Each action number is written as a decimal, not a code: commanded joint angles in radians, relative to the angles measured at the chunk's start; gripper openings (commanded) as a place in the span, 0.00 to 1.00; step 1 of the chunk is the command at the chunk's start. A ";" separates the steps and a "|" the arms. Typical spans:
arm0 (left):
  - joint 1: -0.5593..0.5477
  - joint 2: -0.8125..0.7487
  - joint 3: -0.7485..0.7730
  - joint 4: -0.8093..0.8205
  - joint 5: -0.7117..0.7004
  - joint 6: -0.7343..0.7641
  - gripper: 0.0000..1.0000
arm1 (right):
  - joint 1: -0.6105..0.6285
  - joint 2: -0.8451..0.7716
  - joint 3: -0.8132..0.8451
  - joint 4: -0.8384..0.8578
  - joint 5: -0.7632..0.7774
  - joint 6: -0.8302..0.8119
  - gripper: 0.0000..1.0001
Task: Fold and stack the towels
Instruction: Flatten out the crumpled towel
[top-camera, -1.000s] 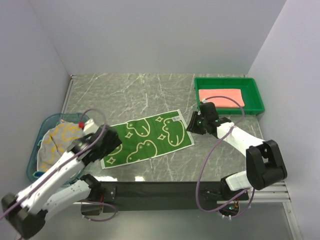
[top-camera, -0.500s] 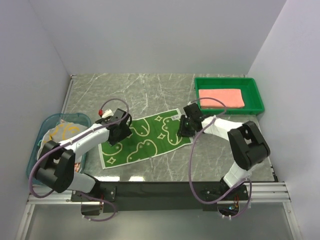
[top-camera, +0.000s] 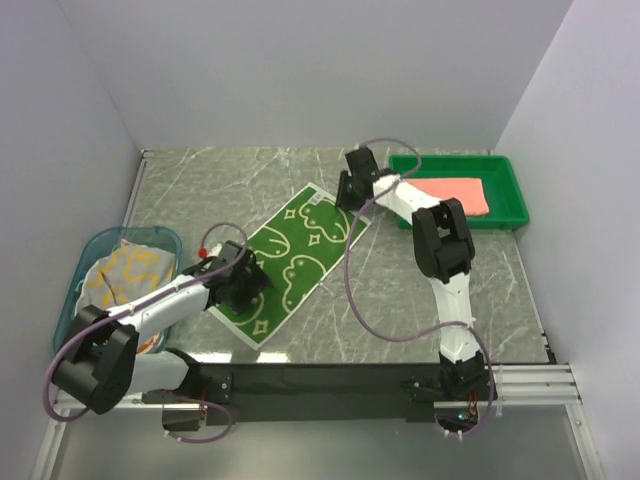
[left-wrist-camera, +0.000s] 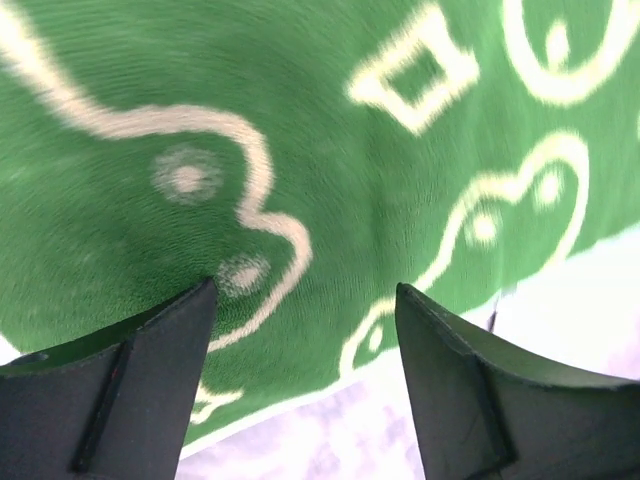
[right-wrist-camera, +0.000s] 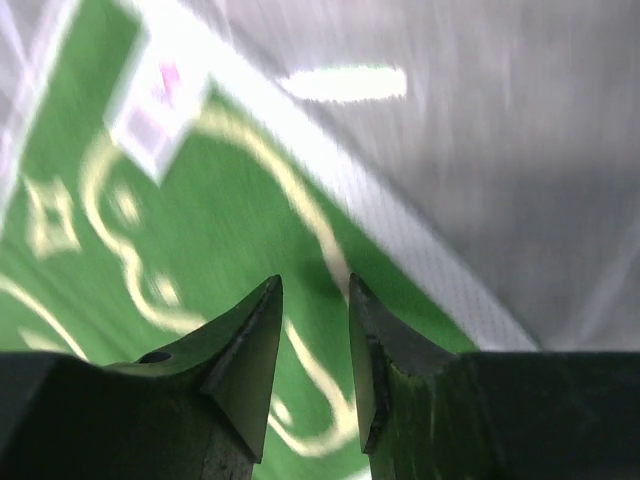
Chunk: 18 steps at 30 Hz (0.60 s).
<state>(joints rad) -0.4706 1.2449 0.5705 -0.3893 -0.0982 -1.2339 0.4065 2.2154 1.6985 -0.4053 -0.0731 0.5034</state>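
Observation:
A dark green towel (top-camera: 295, 255) with pale yellow frog shapes lies flat and slanted across the marble table. My left gripper (top-camera: 243, 283) is over its near-left part, jaws open wide above the cloth (left-wrist-camera: 300, 130), nothing between them (left-wrist-camera: 303, 290). My right gripper (top-camera: 350, 190) is at the towel's far-right corner, jaws a narrow gap apart (right-wrist-camera: 313, 280), tips down on the green cloth (right-wrist-camera: 150, 250) close to its white border; no fold of cloth shows between them. A salmon-pink towel (top-camera: 445, 192) lies folded in the green tray. A cream towel (top-camera: 125, 275) is bunched in the blue basket.
The green plastic tray (top-camera: 450, 158) stands at the far right, just right of my right gripper. The blue basket (top-camera: 150, 232) is at the left edge beside the left arm. White walls close off the far and side edges. Purple cables loop off both arms.
The green towel has swung round from nearly crosswise to a steep diagonal. My right gripper moved far and left with its corner. My left gripper shifted a little to the right and came down.

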 joint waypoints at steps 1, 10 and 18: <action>-0.117 0.010 -0.005 0.024 0.192 -0.096 0.80 | -0.006 0.036 0.211 -0.078 0.013 -0.077 0.41; -0.313 0.027 0.278 -0.169 0.011 -0.078 0.82 | 0.034 -0.329 -0.090 0.032 -0.043 -0.166 0.43; 0.016 -0.053 0.386 -0.325 -0.101 0.204 0.82 | 0.276 -0.626 -0.569 0.125 -0.053 -0.123 0.43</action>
<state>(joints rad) -0.5949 1.2312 0.8921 -0.6151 -0.1177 -1.1919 0.5915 1.6333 1.2434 -0.3256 -0.1162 0.3725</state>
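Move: The green towel lies just under both open hands: its middle is about 4 cm ahead and 5 cm right of the left hand, and about 19 cm back and 12 cm left of the right hand. Its near right corner is some 17 cm back of the left hand, 1 cm left. From the right hand, the towel's white label is 1 cm ahead and 6 cm left, and the green tray 3 cm ahead and 23 cm right. Left hand sweeps some 10 cm right over the towel, then rises; right hand lifts, drawing back 13 cm. ##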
